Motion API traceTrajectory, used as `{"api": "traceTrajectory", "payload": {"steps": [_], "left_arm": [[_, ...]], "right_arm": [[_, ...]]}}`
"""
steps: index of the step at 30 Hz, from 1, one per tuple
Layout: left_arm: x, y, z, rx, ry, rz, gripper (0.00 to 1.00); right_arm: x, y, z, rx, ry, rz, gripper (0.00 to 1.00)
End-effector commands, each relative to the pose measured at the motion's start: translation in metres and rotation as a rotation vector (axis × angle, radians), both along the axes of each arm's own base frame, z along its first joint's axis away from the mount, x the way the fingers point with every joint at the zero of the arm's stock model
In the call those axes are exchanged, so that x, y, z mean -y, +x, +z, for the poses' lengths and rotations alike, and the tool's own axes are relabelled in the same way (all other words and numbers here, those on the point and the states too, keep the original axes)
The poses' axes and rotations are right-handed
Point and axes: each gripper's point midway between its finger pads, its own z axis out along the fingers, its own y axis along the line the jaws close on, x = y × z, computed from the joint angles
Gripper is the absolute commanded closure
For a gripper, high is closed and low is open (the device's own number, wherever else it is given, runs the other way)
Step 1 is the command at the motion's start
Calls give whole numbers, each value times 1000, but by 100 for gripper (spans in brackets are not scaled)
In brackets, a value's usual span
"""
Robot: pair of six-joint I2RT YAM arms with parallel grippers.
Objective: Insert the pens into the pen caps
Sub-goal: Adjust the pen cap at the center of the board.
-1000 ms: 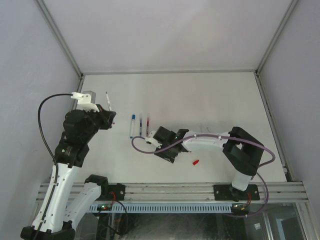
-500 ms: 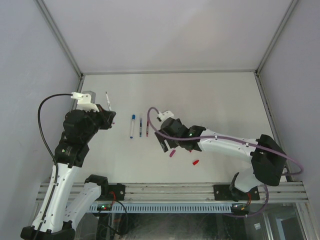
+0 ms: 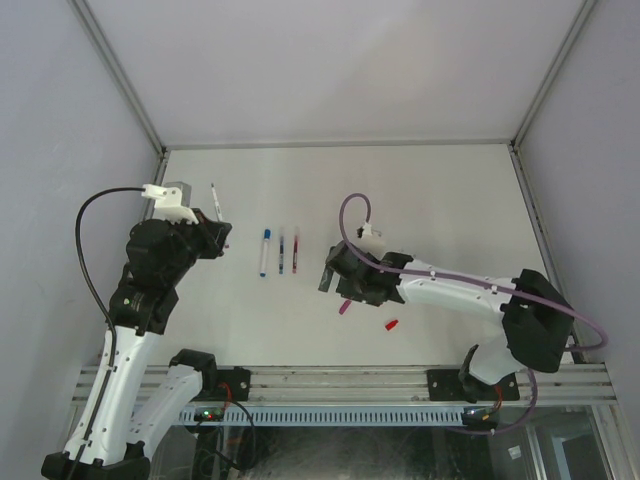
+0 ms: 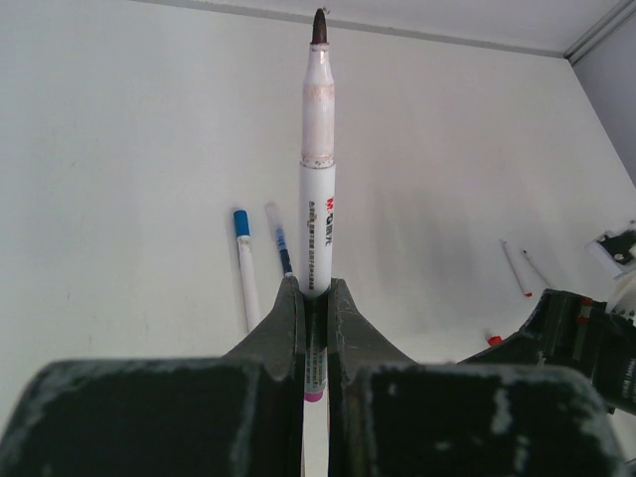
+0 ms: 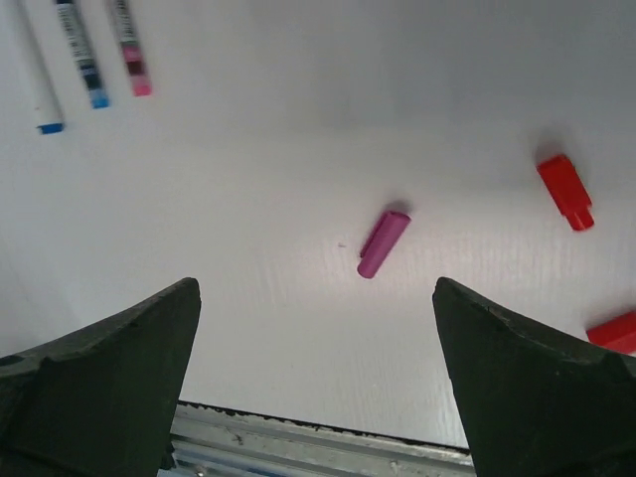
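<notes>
My left gripper (image 4: 314, 298) is shut on a white pen (image 4: 317, 189) with a magenta rear end, its dark bare tip pointing away; in the top view that gripper (image 3: 217, 236) hangs over the table's left side. Three pens (image 3: 281, 252) lie side by side mid-table. A magenta pen cap (image 5: 383, 242) lies loose on the table ahead of my open, empty right gripper (image 5: 316, 286), and the top view shows this cap (image 3: 344, 307) just in front of that gripper (image 3: 333, 284). A red pen cap (image 5: 564, 191) lies to the right of the magenta one.
Another red piece (image 5: 612, 331) is cut off at the right wrist view's edge. Two thin pens (image 4: 517, 268) lie near the right arm in the left wrist view. The table's metal front rail (image 3: 340, 380) runs close by the caps, on their near side.
My right gripper has opened wide, left the magenta cap on the table, moved to the right and turned. The left gripper and its pen have stayed still.
</notes>
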Motion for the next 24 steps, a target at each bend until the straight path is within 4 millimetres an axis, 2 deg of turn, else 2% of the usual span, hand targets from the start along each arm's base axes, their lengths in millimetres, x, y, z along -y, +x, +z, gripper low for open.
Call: {"api": "traceTrajectory", "payload": {"steps": [1, 5, 8, 17, 20, 24], "left_arm": [[0, 3, -3, 18, -17, 3, 100], [0, 3, -3, 18, -18, 2, 100], [0, 3, -3, 16, -19, 1, 100], [1, 3, -4, 14, -16, 1, 100], [0, 3, -4, 14, -17, 2, 100], [1, 3, -4, 15, -16, -1, 100]], "right_arm": [[6, -12, -15, -160, 18, -276, 0], [14, -17, -28, -221, -35, -351, 3], [12, -16, -38, -272, -36, -365, 9], [8, -11, -51, -295, -59, -371, 25], [7, -10, -56, -307, -65, -371, 32], [9, -7, -65, -298, -93, -372, 46]]}}
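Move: The purple pen cap lies about 8 cm below the right hand, some 2 cm back and 1 cm to its right. Of its neighbours, one red cap is roughly 7 cm to the right of the purple cap and 2 cm farther out; the other is about 9 cm right of it and 3 cm nearer. The red pen sits some 10 cm ahead of the right hand and 8 cm left. From the left hand the purple cap is about 19 cm right, 7 cm back and 28 cm below. Down towards the purple pen cap goes the open right hand, about 7 cm, drifting some 2 cm back and 2 cm right early on and then sinking almost straight and more slowly. Meanwhile the wrist turns about 20 degrees clockwise and swings the fingers steeper towards the board; they close from wide open to a little over half, without gripping the cap yet. ##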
